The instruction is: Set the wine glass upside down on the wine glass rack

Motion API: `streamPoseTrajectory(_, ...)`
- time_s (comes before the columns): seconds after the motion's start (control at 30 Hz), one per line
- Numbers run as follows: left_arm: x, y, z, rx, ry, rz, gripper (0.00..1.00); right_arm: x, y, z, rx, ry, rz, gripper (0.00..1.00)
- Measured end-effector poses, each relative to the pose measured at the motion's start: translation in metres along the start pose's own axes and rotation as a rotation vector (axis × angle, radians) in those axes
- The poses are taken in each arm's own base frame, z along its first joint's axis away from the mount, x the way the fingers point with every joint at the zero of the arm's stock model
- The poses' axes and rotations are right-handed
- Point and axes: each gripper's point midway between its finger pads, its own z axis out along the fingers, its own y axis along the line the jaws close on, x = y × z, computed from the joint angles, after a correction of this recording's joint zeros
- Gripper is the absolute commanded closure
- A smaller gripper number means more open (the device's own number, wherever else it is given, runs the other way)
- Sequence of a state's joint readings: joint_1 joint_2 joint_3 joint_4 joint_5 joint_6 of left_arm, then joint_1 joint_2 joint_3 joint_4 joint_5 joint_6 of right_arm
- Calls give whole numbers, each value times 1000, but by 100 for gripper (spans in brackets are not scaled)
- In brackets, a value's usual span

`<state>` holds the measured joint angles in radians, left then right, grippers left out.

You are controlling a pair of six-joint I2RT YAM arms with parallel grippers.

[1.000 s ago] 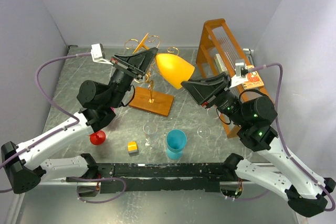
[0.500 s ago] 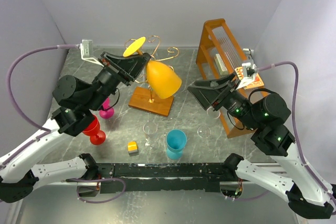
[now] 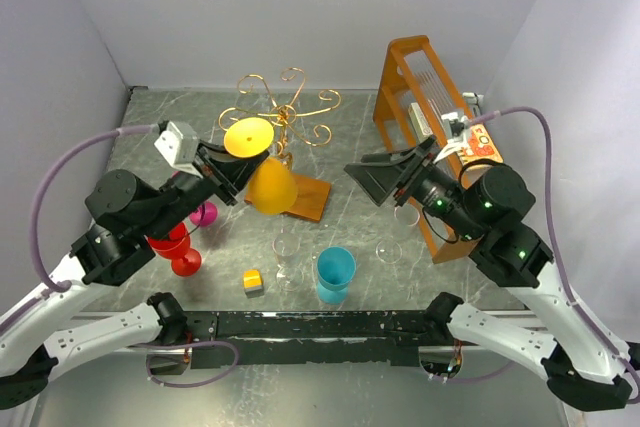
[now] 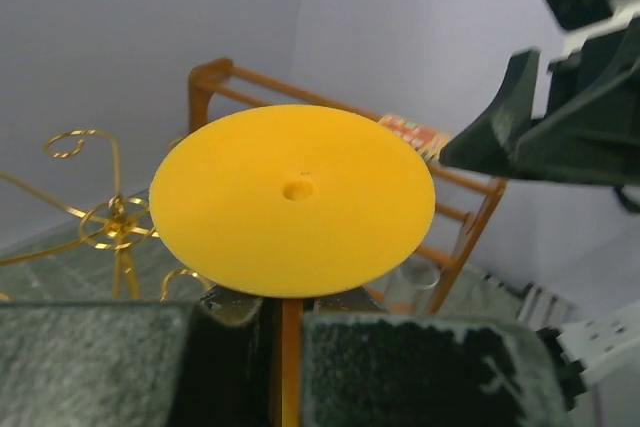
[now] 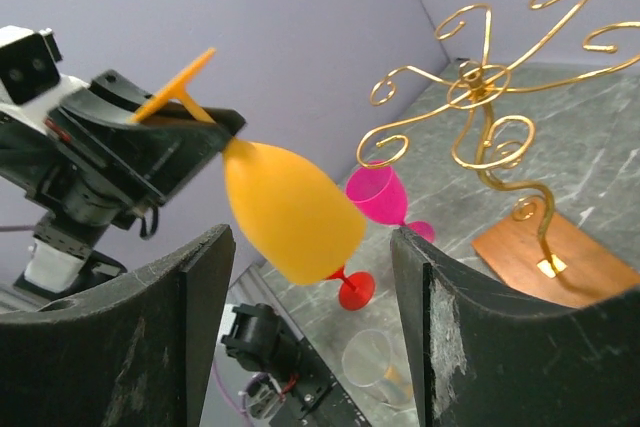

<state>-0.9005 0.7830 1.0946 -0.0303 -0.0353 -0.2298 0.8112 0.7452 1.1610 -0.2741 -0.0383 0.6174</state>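
The wine glass is opaque yellow and hangs upside down, its round foot (image 3: 248,136) on top and its bowl (image 3: 270,187) below. My left gripper (image 3: 236,165) is shut on the stem just under the foot (image 4: 292,197). The glass sits in front of the wine glass rack (image 3: 290,112), a gold wire tree on a flat wooden base (image 3: 308,197), and touches none of its arms. My right gripper (image 3: 372,175) stands open and empty to the right of the bowl (image 5: 290,212), a clear gap away. From the right wrist, the rack (image 5: 480,77) stands on the right.
A tall orange slatted frame (image 3: 420,77) stands at the back right. Red (image 3: 180,252) and pink (image 3: 204,213) glasses stand under the left arm. A blue cup (image 3: 335,274), two clear glasses (image 3: 288,247) (image 3: 388,252) and a yellow block (image 3: 253,280) sit near the front.
The right gripper has opened. The left arm has brought the glass nearer and leftward, turning it from lying sideways to foot up.
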Motion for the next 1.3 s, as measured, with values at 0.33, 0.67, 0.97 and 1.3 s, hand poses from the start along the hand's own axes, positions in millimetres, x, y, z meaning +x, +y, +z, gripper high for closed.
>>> streamPoseTrajectory(0.33, 50, 23, -10, -38, 113, 203, 93, 31, 26, 47, -158, 141, 156, 38)
streamPoseTrajectory(0.67, 68, 34, -15, -61, 151, 269, 93, 37, 43, 76, -224, 176, 402, 44)
streamPoseTrajectory(0.97, 67, 35, -19, -67, 143, 269, 93, 57, 31, 97, -153, 229, 568, 53)
streamPoseTrajectory(1.3, 73, 36, -18, -68, 159, 268, 93, 85, 32, 110, -167, 305, 719, 69)
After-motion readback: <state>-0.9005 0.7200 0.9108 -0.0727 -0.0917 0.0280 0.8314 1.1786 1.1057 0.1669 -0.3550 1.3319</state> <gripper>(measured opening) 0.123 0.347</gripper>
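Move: The wine glass hangs upside down in the left fingers, already pinched by the stem, its foot some 4 cm above that hand, 1 cm back and 1 cm left. From the open right hand the foot is about 17 cm left, 2 cm ahead and 5 cm higher. The wine glass rack's centre lies roughly 19 cm ahead of the right hand, 14 cm to its left and 14 cm lower; the blue glass stands about 8 cm back, 4 cm left and 38 cm below. The left hand keeps its hold on the stem and lowers the glass about 8 cm, nearly all of it early on, easing slightly forward and tilting some 15 degrees so its left side rises, then all but holds still. Meanwhile the empty right hand sweeps left about 13 cm to the foot, at first level and then sinking a few centimetres, swinging its fingers to point nearly straight left and rolling as they narrow to about half their gap, one over the foot's rim and one under, without a clear pinch. ##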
